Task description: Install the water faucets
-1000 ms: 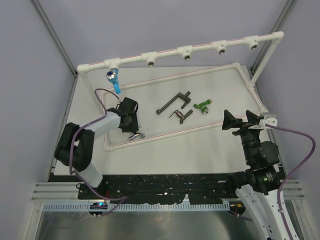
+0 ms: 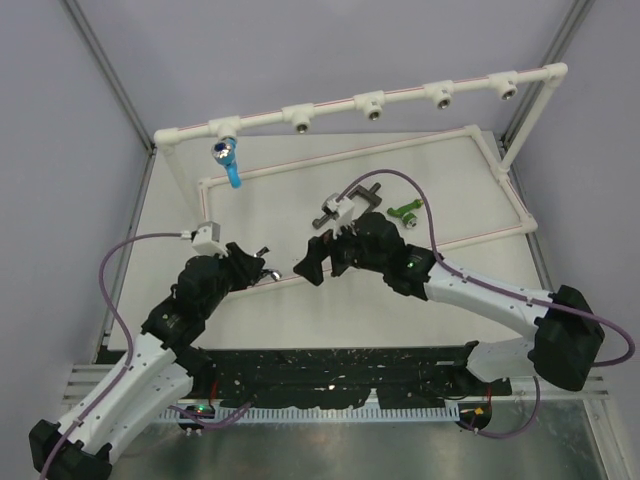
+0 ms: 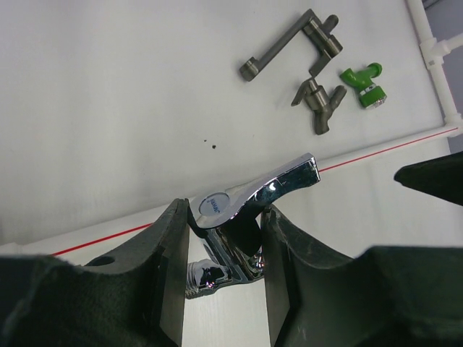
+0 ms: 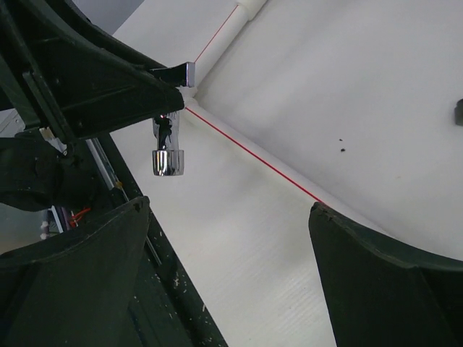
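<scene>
My left gripper [image 2: 255,266] is shut on the chrome faucet [image 2: 266,272], which it holds off the table near the front pipe. In the left wrist view the faucet [image 3: 253,195] sits between the two pads, its handle sticking out forward and its threaded end pointing left. My right gripper [image 2: 315,255] stands open just right of it, jaws facing it with nothing between them. The right wrist view shows the chrome faucet [image 4: 168,155] hanging ahead of that gripper [image 4: 231,267]. The blue faucet [image 2: 228,158] hangs from the leftmost socket of the white pipe frame [image 2: 400,95]. The green faucet [image 2: 405,212] lies on the table.
Two dark faucets [image 3: 289,45] [image 3: 318,101] lie beside the green one [image 3: 364,83]; from above the right arm hides part of them. Several open sockets [image 2: 300,122] run along the raised pipe. A low white pipe [image 2: 470,237] with a red line borders the work area.
The right arm swung from the table's right edge to the middle, facing the left gripper. The left arm moved up with the chrome faucet lifted.
</scene>
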`<move>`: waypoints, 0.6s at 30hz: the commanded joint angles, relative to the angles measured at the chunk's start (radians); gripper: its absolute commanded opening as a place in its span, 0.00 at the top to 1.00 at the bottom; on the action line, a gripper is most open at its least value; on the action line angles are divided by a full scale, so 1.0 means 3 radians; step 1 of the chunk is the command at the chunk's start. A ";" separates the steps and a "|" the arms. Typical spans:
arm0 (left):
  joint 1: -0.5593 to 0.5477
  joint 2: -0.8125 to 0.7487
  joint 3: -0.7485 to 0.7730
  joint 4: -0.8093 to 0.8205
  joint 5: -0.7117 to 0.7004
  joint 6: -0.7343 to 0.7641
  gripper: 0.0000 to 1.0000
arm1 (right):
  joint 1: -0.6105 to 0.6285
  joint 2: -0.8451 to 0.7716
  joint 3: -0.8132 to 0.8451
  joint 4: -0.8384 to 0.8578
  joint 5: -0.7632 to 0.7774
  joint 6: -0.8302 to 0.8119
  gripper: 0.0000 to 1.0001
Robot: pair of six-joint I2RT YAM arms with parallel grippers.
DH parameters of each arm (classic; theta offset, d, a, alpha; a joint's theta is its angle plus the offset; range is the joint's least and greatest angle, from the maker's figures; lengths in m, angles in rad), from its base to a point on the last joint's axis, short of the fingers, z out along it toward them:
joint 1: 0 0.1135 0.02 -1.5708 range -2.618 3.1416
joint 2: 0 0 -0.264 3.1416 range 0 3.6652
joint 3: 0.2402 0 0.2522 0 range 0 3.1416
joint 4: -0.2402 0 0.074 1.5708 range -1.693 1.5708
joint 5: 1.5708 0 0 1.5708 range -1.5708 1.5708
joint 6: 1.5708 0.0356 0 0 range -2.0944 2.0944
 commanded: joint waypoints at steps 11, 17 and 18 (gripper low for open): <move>-0.0289 -0.0514 -0.0139 0.0345 -0.0425 -0.0016 1.00 | 0.0587 0.0929 0.0988 -0.0017 0.0156 0.0221 0.14; -0.0289 -0.0657 -0.0119 0.0335 -0.0425 0.0040 1.00 | 0.0669 0.1088 0.1126 -0.0169 0.0115 0.0190 0.26; -0.0294 -0.0677 -0.0114 0.0335 -0.0405 0.0061 1.00 | 0.0679 0.1093 0.1131 -0.0175 0.0110 0.0180 0.29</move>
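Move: The chrome faucet is already pinched in the left gripper, at its fingertips, with the open right gripper about 12 cm to the right of the left hand and 2 cm ahead. From the right hand, that faucet lies roughly 11 cm left, 2 cm back and 2 cm lower. On the board some 16 cm below the right hand, the long grey faucet lies about 22 cm ahead and 8 cm right, the small grey one 15 cm ahead and 11 cm right. The chrome faucet stays pinched in the left gripper, which eases about 1 cm back, rises some 2 cm and tips its fingers up slightly. Meanwhile the right hand sweeps about 10 cm left and a little back towards the faucet's spout, slowing and dipping at the end as its wide-open fingers start to close around the spout side; a touch can't be made out. ##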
